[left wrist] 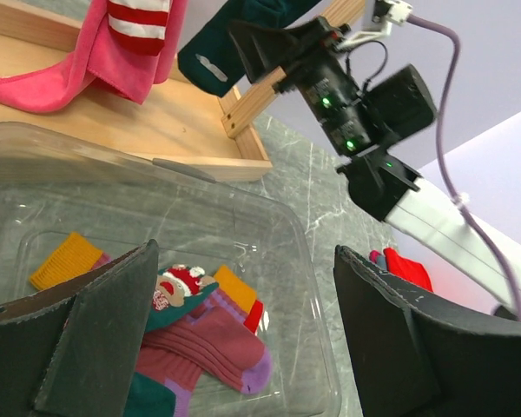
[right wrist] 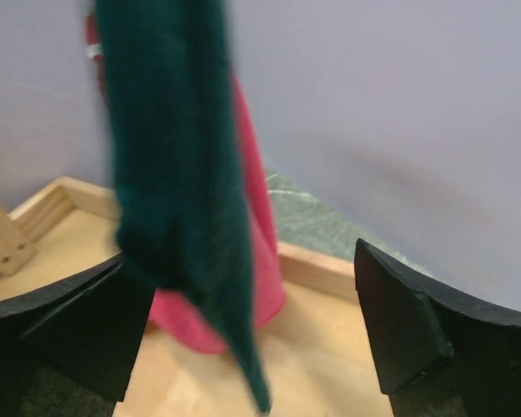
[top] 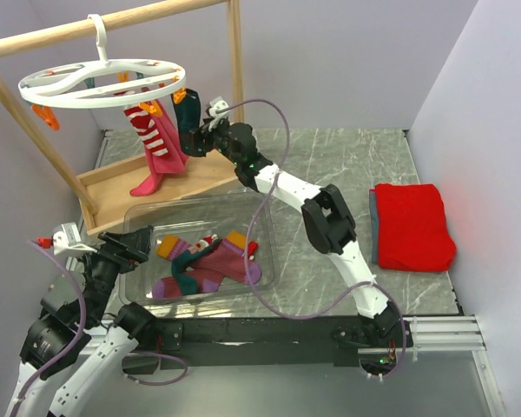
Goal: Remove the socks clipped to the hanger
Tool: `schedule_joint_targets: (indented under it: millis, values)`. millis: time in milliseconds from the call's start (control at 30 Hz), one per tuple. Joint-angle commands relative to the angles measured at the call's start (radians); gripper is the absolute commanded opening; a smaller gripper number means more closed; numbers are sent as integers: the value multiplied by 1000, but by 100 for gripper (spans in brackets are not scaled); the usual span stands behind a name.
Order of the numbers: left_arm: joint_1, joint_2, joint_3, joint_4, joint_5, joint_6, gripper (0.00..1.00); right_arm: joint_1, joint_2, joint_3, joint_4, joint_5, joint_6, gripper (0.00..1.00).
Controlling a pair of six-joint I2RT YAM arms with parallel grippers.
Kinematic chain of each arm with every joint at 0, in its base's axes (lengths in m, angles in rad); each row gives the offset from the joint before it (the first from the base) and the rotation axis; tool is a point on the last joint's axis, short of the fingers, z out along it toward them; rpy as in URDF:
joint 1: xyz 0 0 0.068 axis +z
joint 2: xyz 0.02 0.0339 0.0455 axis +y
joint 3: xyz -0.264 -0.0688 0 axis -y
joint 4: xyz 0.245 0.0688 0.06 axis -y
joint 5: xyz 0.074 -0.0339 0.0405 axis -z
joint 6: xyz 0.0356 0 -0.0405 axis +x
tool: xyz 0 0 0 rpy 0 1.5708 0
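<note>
The white ring hanger (top: 102, 82) hangs from the wooden rail. Clipped to it are a red-and-white striped sock (top: 152, 130), a magenta pink sock (top: 156, 174) and a dark teal sock (top: 188, 111). My right gripper (top: 194, 139) is open with the teal sock (right wrist: 178, 156) hanging between its fingers, near the left one; the pink sock (right wrist: 259, 226) hangs behind it. My left gripper (top: 126, 248) is open and empty over the clear bin's left part. Purple-maroon socks with orange cuffs (left wrist: 208, 343) lie in the bin (left wrist: 321, 347).
The wooden rail frame (top: 113, 22) stands on a wooden tray base (top: 113, 187) at the back left, just behind the clear bin (top: 265, 208). A folded red cloth (top: 412, 226) lies at the right. Lilac walls close in the left, back and right sides.
</note>
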Motion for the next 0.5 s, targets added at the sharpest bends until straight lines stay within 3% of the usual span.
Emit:
schedule_joint_targets:
  millis: [0,133,233,267,467]
  values:
    - [3,21,4,16,2,4,86,-8,63,162,24,-45,-14,93]
    - [1,15,1,21,5,8,87,-7,45,136,69,-63,32,76]
    - [3,12,0,24,8,11,87,-7,-18,51,109,-88,70,54]
    - [3,12,0,24,13,13,87,-5,-33,30,105,-100,77,39]
    - [3,-3,-2,28,16,16,87,4,-194,-108,67,-132,103,13]
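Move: The green sock hangs with its lower end just off the right hand's open fingers, its middle about 3 cm left, 1 cm ahead and 5 cm higher. Its orange clip sits roughly 14 cm above that hand, 4 cm left and 2 cm ahead; the pink sock hangs about 11 cm left and 4 cm ahead, level with the hand. The clear bin lies some 24 cm back, 1 cm left and 22 cm down. From the left hand, the green sock is about 35 cm ahead, 9 cm right, level. The green sock's lower end is taken between the right hand's pads: the wide-open hand eases about 1 cm forward and left into it, sinking slightly, and the fingers close most of the way to pinch the cloth. While still closing, the hand starts drawing back some 2.5 cm towards its base, turning about 5 degrees counter-clockwise. ##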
